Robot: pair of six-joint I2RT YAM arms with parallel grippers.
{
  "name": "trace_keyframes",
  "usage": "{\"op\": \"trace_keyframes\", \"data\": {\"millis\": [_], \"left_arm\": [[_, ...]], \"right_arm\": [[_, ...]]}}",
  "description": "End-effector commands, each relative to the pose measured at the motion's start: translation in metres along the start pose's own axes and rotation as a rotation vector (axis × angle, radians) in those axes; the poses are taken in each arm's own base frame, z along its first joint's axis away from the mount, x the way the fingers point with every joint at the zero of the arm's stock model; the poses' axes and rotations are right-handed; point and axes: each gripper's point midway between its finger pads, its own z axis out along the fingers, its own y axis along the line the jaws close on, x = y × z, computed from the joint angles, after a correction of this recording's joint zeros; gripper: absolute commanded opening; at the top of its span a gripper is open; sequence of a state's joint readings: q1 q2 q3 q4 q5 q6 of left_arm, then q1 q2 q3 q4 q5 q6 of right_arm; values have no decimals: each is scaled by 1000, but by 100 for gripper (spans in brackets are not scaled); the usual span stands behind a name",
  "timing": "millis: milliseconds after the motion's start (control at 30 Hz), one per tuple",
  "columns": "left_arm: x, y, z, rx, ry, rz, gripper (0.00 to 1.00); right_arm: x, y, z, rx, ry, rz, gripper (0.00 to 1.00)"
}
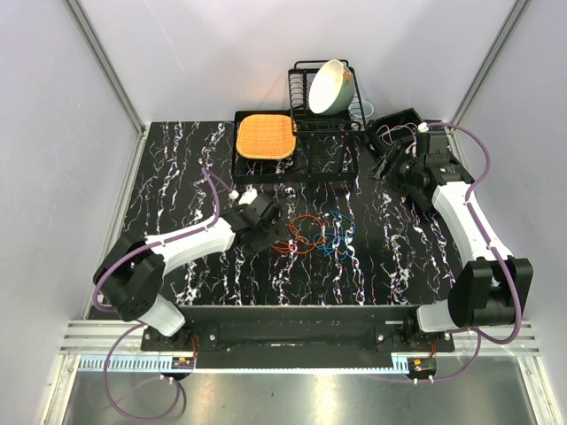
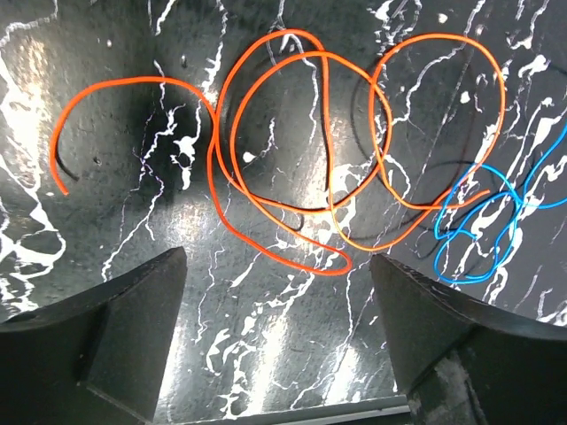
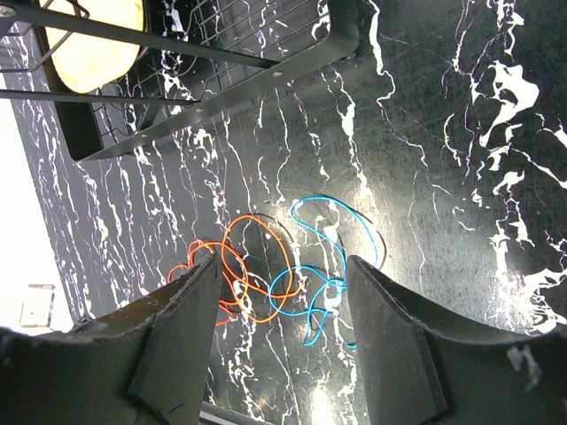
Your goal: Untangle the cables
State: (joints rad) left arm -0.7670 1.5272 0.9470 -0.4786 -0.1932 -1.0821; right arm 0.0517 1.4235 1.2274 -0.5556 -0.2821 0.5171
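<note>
The cables (image 1: 314, 235) lie in a loose tangle on the black marbled table. In the left wrist view an orange cable (image 2: 443, 37) overlaps itself in wide loops, and a blue cable (image 2: 462, 281) crosses the orange one at the right. My left gripper (image 2: 276, 266) is open just short of the orange loop, holding nothing; from above it (image 1: 276, 226) sits at the tangle's left edge. My right gripper (image 3: 282, 266) is open and empty, high above the orange (image 3: 253, 217) and blue (image 3: 320, 198) loops, back right of them (image 1: 383, 168).
Behind the cables a black wire dish rack (image 1: 323, 133) holds a tilted cream bowl (image 1: 330, 86). Left of it, an orange mat (image 1: 264, 135) rests on a black tray. A black box (image 1: 399, 122) stands at the back right. White walls enclose the table.
</note>
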Motion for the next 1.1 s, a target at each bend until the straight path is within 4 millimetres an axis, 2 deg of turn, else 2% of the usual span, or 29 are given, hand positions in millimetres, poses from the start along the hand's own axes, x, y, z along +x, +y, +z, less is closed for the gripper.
{"op": "trace_keyframes", "data": {"millis": [0, 233, 333, 400, 467, 533, 567, 633, 733, 767, 800, 867, 900, 1033, 1067], "left_arm": [[-9, -27, 2, 108, -17, -87, 87], [-8, -21, 16, 59, -5, -72, 82], [-4, -19, 24, 38, 7, -67, 76], [-3, -17, 28, 30, 12, -65, 44], [-4, -19, 26, 35, 7, -55, 0], [-10, -20, 20, 38, -15, -25, 0], [-23, -26, 10, 51, -59, -20, 0], [-36, -30, -4, 53, -99, 10, 0], [-70, -52, -44, 109, -202, 128, 0], [-80, -61, -62, 147, -236, 155, 0], [-95, -80, -84, 203, -280, 176, 0], [-112, -93, -119, 250, -334, 267, 0], [-124, -103, -145, 285, -377, 287, 0], [-149, -117, -224, 409, -521, 388, 0], [-150, -118, -246, 460, -544, 398, 0]], "right_arm": [[-7, 13, -13, -48, -47, -34, 64], [-7, 13, -10, -48, -42, -34, 64], [-7, 13, -10, -45, -43, -38, 64], [-7, 12, -10, -42, -44, -36, 64], [-6, 10, -8, -38, -39, -37, 64], [-7, 9, -8, -34, -40, -37, 64], [-7, 9, -8, -34, -40, -37, 64], [-7, 11, -8, -38, -41, -39, 64], [-9, 12, -8, -43, -43, -35, 64], [-9, 13, -8, -44, -42, -35, 64], [-9, 15, -8, -54, -41, -34, 64], [-10, 19, -10, -76, -46, -33, 64], [-10, 23, -11, -92, -44, -34, 64], [-14, 33, -21, -133, -71, -43, 64], [-15, 36, -23, -145, -76, -47, 64]]}}
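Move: The orange cable's nearest strands lie almost under the left hand's open fingers, about 1 cm ahead, 1 cm to the right and 4 cm below; its loops spread on to the right. The blue cable is some 13 cm to the hand's right and 1 cm ahead, and the rack's front edge about 13 cm ahead and 3 cm right. From the idle right hand those orange strands lie roughly 22 cm left, 12 cm back and 16 cm below. Down about 3 cm with a slight shift forward and right, the left hand brings its open fingers onto the orange cable and shuts them, pinching a strand. It then rises fast, ending some 25 cm above the low point and about 5 cm farther forward, towards the rack, while the wrist tips the fingers some 30 degrees up and forward and turns a little clockwise. ##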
